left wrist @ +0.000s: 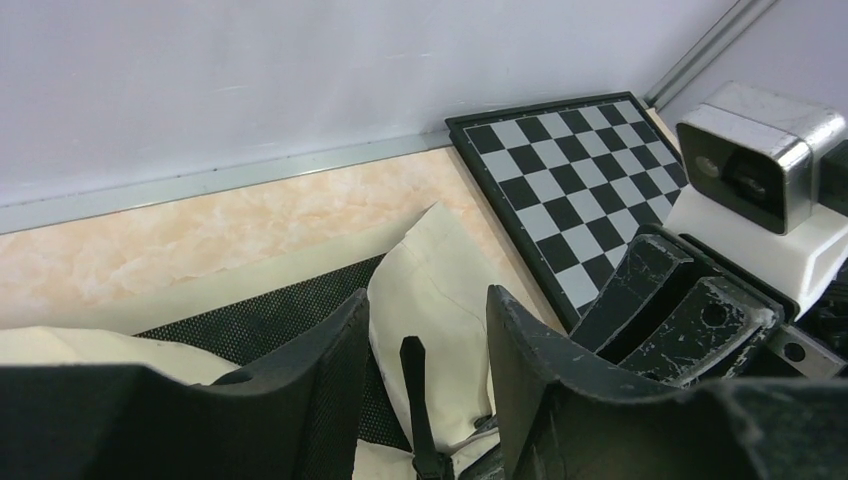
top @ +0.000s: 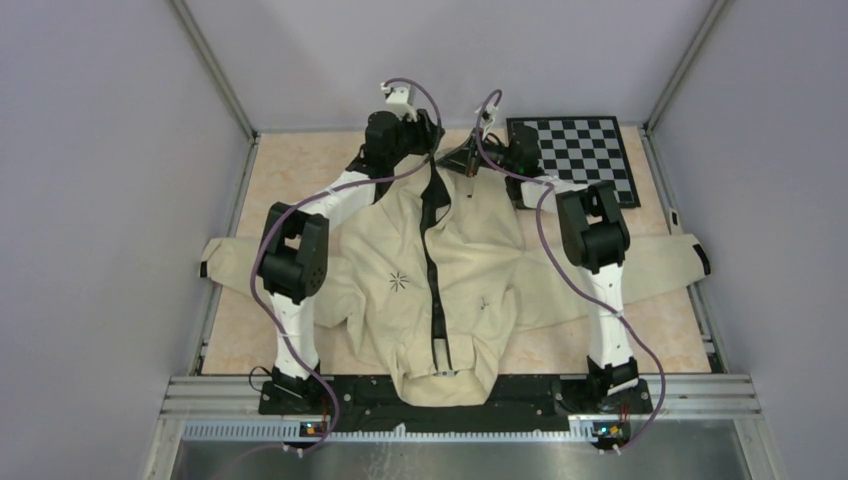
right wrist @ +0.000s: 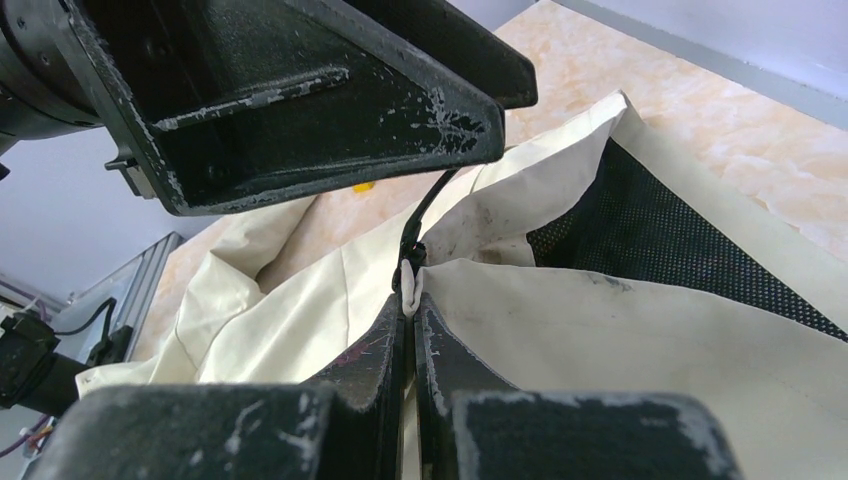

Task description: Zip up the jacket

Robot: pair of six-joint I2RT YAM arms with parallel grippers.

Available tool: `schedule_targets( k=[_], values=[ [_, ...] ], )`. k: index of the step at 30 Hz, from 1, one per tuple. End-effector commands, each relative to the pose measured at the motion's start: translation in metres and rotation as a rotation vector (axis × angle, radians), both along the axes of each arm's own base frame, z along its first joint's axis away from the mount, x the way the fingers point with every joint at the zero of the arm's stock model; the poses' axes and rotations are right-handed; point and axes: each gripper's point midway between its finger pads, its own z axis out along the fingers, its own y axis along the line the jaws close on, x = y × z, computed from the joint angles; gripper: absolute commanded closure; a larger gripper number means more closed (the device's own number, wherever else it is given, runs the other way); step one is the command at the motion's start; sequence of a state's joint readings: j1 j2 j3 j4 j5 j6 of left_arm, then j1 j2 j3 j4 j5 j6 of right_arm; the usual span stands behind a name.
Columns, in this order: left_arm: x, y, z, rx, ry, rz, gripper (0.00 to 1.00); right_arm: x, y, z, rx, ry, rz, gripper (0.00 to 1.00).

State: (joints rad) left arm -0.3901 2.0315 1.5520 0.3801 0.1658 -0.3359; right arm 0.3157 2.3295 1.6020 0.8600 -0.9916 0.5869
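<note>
The cream jacket (top: 400,270) lies spread on the table, collar at the near edge, its black zipper (top: 432,260) running up the middle to the far hem. Both grippers meet at that far end. My left gripper (left wrist: 428,300) stands open astride the black zipper pull (left wrist: 412,395), and neither finger touches the pull. My right gripper (right wrist: 410,300) is shut on a cream fabric edge of the jacket (right wrist: 620,330) just below the pull (right wrist: 425,215). Black mesh lining (right wrist: 640,230) shows where the hem gapes. In the top view the left gripper (top: 432,150) and right gripper (top: 468,165) sit side by side.
A black-and-white chessboard (top: 575,155) lies at the far right, close to the right arm. The back wall (left wrist: 300,90) rises just beyond the hem. The sleeves (top: 660,265) reach out to both side rails of the table.
</note>
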Motion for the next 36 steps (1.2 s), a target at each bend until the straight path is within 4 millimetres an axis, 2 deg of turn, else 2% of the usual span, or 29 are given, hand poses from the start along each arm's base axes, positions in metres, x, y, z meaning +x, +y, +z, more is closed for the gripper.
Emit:
schedule_targets(
  k=[1, 6, 11, 21, 26, 29, 36],
  values=[
    [0.004, -0.002, 0.014, 0.014, -0.032, 0.015, 0.5, -0.003, -0.001, 0.059, 0.034, -0.149, -0.004, 1.0],
    [0.008, 0.001, 0.007, 0.035, -0.008, 0.039, 0.5, -0.003, -0.001, 0.059, 0.035, -0.149, -0.004, 1.0],
    [0.008, 0.0, 0.0, 0.052, 0.01, 0.043, 0.56, -0.003, -0.001, 0.058, 0.034, -0.146, -0.004, 1.0],
    [0.008, -0.005, -0.005, 0.07, 0.019, 0.02, 0.63, -0.002, -0.001, 0.06, 0.037, -0.146, -0.01, 1.0],
    [0.004, -0.009, 0.002, 0.074, -0.014, 0.007, 0.82, 0.002, -0.001, 0.061, 0.045, -0.131, -0.032, 1.0],
    [-0.004, -0.009, 0.016, 0.066, -0.072, 0.008, 0.99, 0.008, -0.003, 0.063, 0.061, -0.102, -0.076, 1.0],
    [-0.025, -0.009, 0.039, 0.052, -0.166, 0.07, 1.0, 0.03, -0.012, 0.088, 0.183, -0.008, -0.27, 1.0]
  ],
)
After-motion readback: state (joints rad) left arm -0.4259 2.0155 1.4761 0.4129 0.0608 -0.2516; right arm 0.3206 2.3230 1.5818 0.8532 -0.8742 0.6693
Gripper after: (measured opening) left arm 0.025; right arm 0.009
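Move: The left hand, half open, hangs over the jacket's upright black zipper pull, whose middle is straight below it by about 3 cm. The slider at the foot of the pull sits some 6 cm down and 2 cm back; the right gripper's fingertips are about 4 cm back, 2 cm to the right and 6 cm below. From the right hand, which already pinches the jacket edge, the pull is roughly 2 cm left, 1 cm ahead and 2 cm higher. Straight down about 3 cm sinks the left hand, fingers narrowing around the zipper pull, then shutting on it to pinch it; at the end it starts back towards the base and up, about 1 cm each. The right hand keeps its pinch on the jacket edge beside the slider, only at the end easing about 1 cm forward and turning slightly clockwise. ##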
